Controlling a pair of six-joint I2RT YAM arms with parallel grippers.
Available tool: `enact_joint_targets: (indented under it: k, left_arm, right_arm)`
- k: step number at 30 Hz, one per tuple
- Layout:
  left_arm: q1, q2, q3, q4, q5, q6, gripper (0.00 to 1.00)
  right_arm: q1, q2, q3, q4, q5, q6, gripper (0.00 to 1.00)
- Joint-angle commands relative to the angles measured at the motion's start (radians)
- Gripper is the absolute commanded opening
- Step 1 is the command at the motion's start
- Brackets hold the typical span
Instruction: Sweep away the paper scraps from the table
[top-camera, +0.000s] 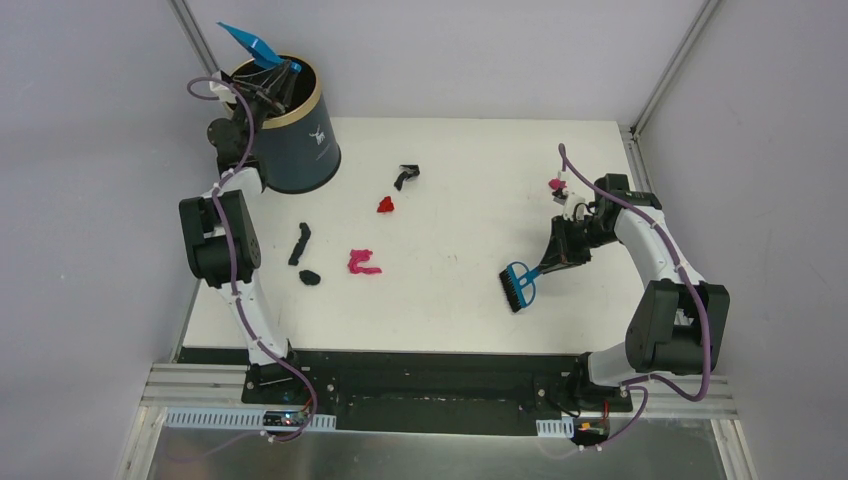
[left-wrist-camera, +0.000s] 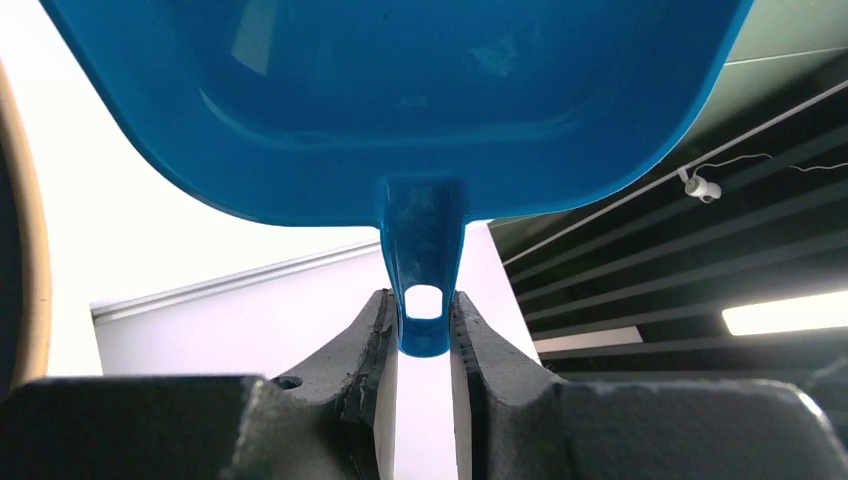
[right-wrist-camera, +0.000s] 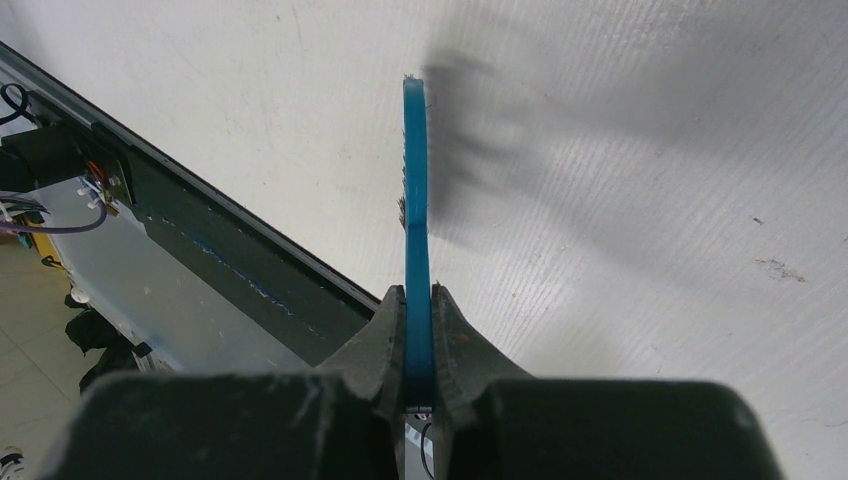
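Several paper scraps lie on the white table (top-camera: 470, 240): a black one (top-camera: 406, 175), a red one (top-camera: 386, 204), a pink one (top-camera: 362, 262), a dark strip (top-camera: 300, 243), a dark lump (top-camera: 310, 277) and a magenta bit (top-camera: 556, 184) beside the right arm. My left gripper (top-camera: 283, 74) is shut on the handle (left-wrist-camera: 425, 270) of the blue dustpan (top-camera: 250, 42), held tilted above the bin. My right gripper (top-camera: 556, 260) is shut on the blue brush handle (right-wrist-camera: 416, 200); the brush head (top-camera: 518, 286) rests low at the table's right front. No scraps show in either wrist view.
A dark blue gold-rimmed bin (top-camera: 295, 140) stands at the table's back left corner, under the left wrist. Grey walls close in the table on three sides. The black front edge (top-camera: 420, 360) runs along the near side, also seen as a dark strip (right-wrist-camera: 250, 270).
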Motion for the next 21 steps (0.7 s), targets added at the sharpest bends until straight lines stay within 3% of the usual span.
enact_joint_targets:
  k: [1,11,14,17,21]
  left_arm:
    - [-0.025,0.038,0.023,0.158,-0.033,-0.216,0.00]
    - [-0.038,0.024,0.049,0.121,0.008,-0.201,0.00]
    - [-0.039,-0.007,0.037,0.062,0.084,-0.148,0.00]
    - [-0.041,-0.090,0.040,-0.150,0.235,0.055,0.00]
    - [-0.072,-0.275,0.084,-0.709,0.396,0.544,0.00]
  right_arm:
    - [-0.008,-0.001,0.011,0.020,-0.023,0.001,0.00]
    - [-0.011,0.008,0.014,0.018,-0.023,0.002,0.00]
    - [-0.011,0.008,0.014,0.018,-0.023,0.002,0.00]
    - [-0.011,0.003,0.013,0.018,-0.023,0.002,0.00]
    - [-0.011,0.011,0.015,0.018,-0.024,0.001,0.00]
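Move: The bin's opening lies about 11 cm below the left hand, its centre some 3 cm farther out and 4 cm to the left; the held dustpan is already tipped over it and looks empty. On the table some 39 cm below, the red scrap lies about 15 cm right and 7 cm back, the grey-black scrap 20 cm right and level. From the right hand, the opening is roughly 32 cm ahead, 55 cm left and 16 cm up. Down by a short 2 cm dip first, then rightward, the left hand carries the dustpan over the bin towards its right-hand rim, ending about 4 cm to the right and 3 cm lower. The fingers keep their pinch on the handle; the attitude barely alters until late, when the wrist starts rolling the pan back, some 15 degrees. ##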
